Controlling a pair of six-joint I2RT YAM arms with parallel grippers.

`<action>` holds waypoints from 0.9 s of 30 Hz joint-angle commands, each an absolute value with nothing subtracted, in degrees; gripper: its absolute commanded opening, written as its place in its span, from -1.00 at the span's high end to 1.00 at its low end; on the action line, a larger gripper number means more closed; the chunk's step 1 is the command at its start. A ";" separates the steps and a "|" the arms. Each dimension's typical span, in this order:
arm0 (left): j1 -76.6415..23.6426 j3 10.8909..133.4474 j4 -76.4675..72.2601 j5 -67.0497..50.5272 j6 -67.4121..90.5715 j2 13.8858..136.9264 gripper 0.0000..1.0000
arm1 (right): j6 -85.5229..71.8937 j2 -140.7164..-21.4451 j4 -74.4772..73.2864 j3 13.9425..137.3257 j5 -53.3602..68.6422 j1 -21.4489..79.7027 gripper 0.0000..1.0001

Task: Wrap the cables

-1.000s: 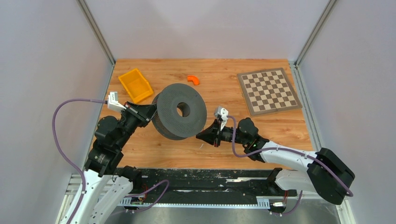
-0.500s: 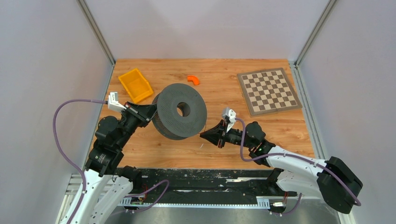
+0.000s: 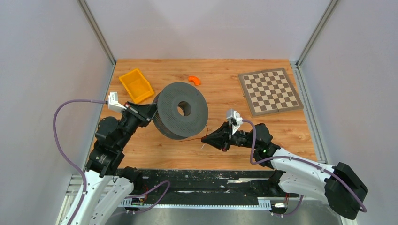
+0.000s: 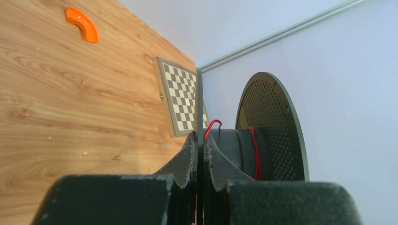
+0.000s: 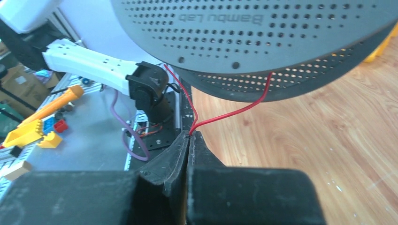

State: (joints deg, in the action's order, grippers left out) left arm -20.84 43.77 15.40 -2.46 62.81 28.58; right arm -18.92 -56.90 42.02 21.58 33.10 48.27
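Note:
A dark grey perforated spool is held tilted above the table. My left gripper is shut on the thin edge of its near flange. In the left wrist view the fingertips pinch that flange, and a few turns of the thin red cable lie on the hub. My right gripper sits just right of the spool, below its lower rim, and is shut on the cable. From the right gripper two strands run up to the spool.
An orange bin stands behind the left gripper. A small orange curved piece lies behind the spool. A chessboard lies at the back right. The black rail of the arm bases runs along the near edge.
My right gripper, shut on the cable, has moved right and toward the near edge, drawing a strand out below the spool. The left arm and the spool have stayed put.

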 commanded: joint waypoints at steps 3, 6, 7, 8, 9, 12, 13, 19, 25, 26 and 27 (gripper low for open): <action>-20.39 44.21 7.63 -1.92 65.66 28.33 1.00 | -26.07 -56.55 49.78 24.20 38.25 48.61 1.00; -20.39 43.86 7.00 -2.37 65.96 28.49 1.00 | -30.35 -59.44 55.08 24.88 38.88 48.99 1.00; -20.46 43.77 6.67 -2.42 65.97 28.44 1.00 | -31.80 -60.67 57.96 25.14 38.91 49.39 1.00; -20.42 43.64 6.54 -2.47 65.95 28.40 1.00 | -33.17 -61.85 59.89 25.49 38.73 49.78 1.00; -20.40 43.57 6.47 -2.47 65.95 28.35 1.00 | -34.39 -63.15 61.48 25.99 38.33 50.28 1.00; -20.47 43.17 6.22 -2.56 66.35 28.20 1.00 | -37.69 -66.98 66.51 27.36 36.01 51.79 1.00; -20.45 42.90 5.80 -2.64 66.88 28.12 1.00 | -39.00 -68.23 68.28 27.81 35.13 52.15 1.00; -20.40 38.91 1.75 -3.58 72.64 27.29 1.00 | -41.33 -75.28 72.54 30.89 24.30 55.56 1.00; -20.42 36.01 -0.44 -2.71 76.98 26.44 1.00 | -41.16 -82.44 72.44 35.85 16.58 57.76 1.00; -20.42 35.85 -1.16 -2.63 77.43 26.34 1.00 | -41.22 -83.91 72.57 36.59 16.41 57.83 1.00; -20.40 35.72 -1.24 -2.55 77.52 26.34 1.00 | -41.16 -84.81 72.59 37.13 16.35 58.02 1.00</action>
State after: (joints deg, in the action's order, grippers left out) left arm -19.66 35.75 6.02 0.56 73.06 27.46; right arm -39.92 -81.21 68.53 32.23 21.71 57.30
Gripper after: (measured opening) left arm 0.061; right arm 0.002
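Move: My left hand pinches one flange of the spool; its middle is about 8 cm to the right, 1 cm ahead and 3 cm above. From my right hand, which holds the red cable, the spool's middle lies roughly 7 cm ahead, 9 cm left and 12 cm up. The orange elbow lies on the table some 30 cm ahead, 4 cm left and 22 cm below that hand. My right hand, fingers still shut on the red cable, swings towards and in under the spool's near side: first up and a little back, then mainly left and forward again, ending about 8 cm left and 5 cm higher, fingertips tilting up some 15 degrees. My left hand keeps its pinch on the flange, sinks and eases forward a centimetre or two, and rolls about 10 degrees, left side down. ##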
